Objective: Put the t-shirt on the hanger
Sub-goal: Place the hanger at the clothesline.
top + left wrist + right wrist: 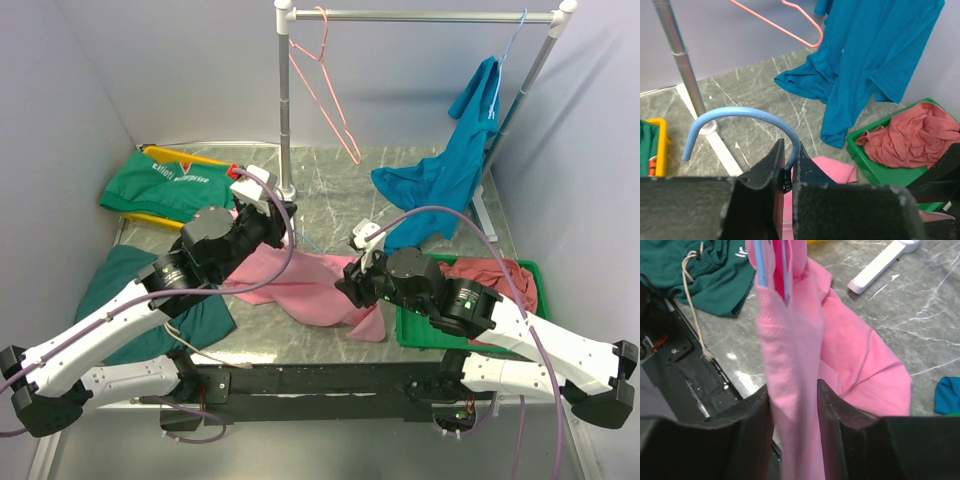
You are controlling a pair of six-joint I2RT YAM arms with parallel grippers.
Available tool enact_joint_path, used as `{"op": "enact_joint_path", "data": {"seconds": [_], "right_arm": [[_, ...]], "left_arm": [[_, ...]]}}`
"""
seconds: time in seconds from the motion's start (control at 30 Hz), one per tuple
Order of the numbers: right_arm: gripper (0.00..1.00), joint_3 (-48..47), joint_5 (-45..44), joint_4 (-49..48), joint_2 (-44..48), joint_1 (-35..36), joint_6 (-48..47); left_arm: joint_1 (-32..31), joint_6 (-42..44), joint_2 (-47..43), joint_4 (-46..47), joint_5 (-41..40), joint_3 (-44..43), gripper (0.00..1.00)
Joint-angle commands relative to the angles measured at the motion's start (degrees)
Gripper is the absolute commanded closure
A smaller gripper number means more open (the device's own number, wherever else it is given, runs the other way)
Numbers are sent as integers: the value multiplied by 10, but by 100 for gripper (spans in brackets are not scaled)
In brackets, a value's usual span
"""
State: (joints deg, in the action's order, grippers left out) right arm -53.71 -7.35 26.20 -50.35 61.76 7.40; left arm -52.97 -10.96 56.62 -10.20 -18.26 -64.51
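Note:
The bright pink t-shirt (300, 285) hangs from the hanger over the table between the two arms. A band of the t-shirt (790, 340) rises taut between the fingers of my right gripper (794, 390), which is closing on it. The light blue wire of the hanger (760, 262) runs into the pink fabric above. My left gripper (790, 150) is shut on the hanger (740, 112) just below its curved hook, which stands upright above the jaws. In the top view the left gripper (285, 228) is at the shirt's far edge and the right gripper (345, 285) at its right side.
A clothes rack pole (285, 100) stands behind, with a pink wire hanger (325, 85) and a teal shirt (450, 170) hanging from the bar. A green bin (420, 335) at right holds a dusty-rose garment (495, 275). Green garments (165, 180) lie at left.

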Motion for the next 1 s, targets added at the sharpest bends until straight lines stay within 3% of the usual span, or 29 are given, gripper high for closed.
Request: {"op": "enact_joint_path", "data": {"seconds": [0.0,0.27,0.4,0.5,0.53,0.6,0.63,0.73,0.8,0.83,0.97], "right_arm": [[55,5,-13,-29,9,4,12],[69,19,5,-18,-4,6,16],[100,37,-6,-34,11,8,38],[100,62,-25,-51,32,11,69],[100,84,-35,-58,41,13,79],[100,113,-54,-84,76,18,107],[100,141,-58,-91,89,20,116],[100,177,-83,-98,130,20,144],[100,186,-104,-91,152,21,161],[100,193,-114,-87,159,21,167],[100,214,-157,-67,205,21,217]], "left_arm": [[-1,-18,7,51,28,-26,99],[-1,-19,17,59,37,-27,99],[-2,-20,27,64,47,-30,99],[-2,-27,31,67,53,-31,98],[-2,-31,33,67,51,-31,81],[-2,-35,36,68,47,-29,69],[-2,-38,35,69,46,-26,57],[-2,-42,34,69,40,-21,33],[-2,-42,31,69,35,-20,27],[-2,-44,29,69,29,-21,19],[-3,-46,8,73,3,-19,10]]}}
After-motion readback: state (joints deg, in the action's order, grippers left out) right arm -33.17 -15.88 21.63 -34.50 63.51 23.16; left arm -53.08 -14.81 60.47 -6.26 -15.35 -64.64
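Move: Between the right hand's half-open fingers runs the t-shirt's shoulder with the hanger's end inside; it lies some 9 cm back, 10 cm right and 12 cm below the left hand, whose shut fingers hold the hanger's hook. The green basket is about 30 cm right of the right hand, 2 cm farther out and 20 cm lower. The clothes rack's near foot stands roughly 14 cm ahead of the left hand, 2 cm to its left, far below. Closing on the t-shirt's shoulder, the right hand takes over the hanger: it pinches the cloth-covered end, then sinks some 7 cm and swings about 4 cm right, away from the left hand, turning slightly clockwise. The left hand, still gripping the hook at first, eases about 3 cm right, then opens almost fully and lets the hook go. ##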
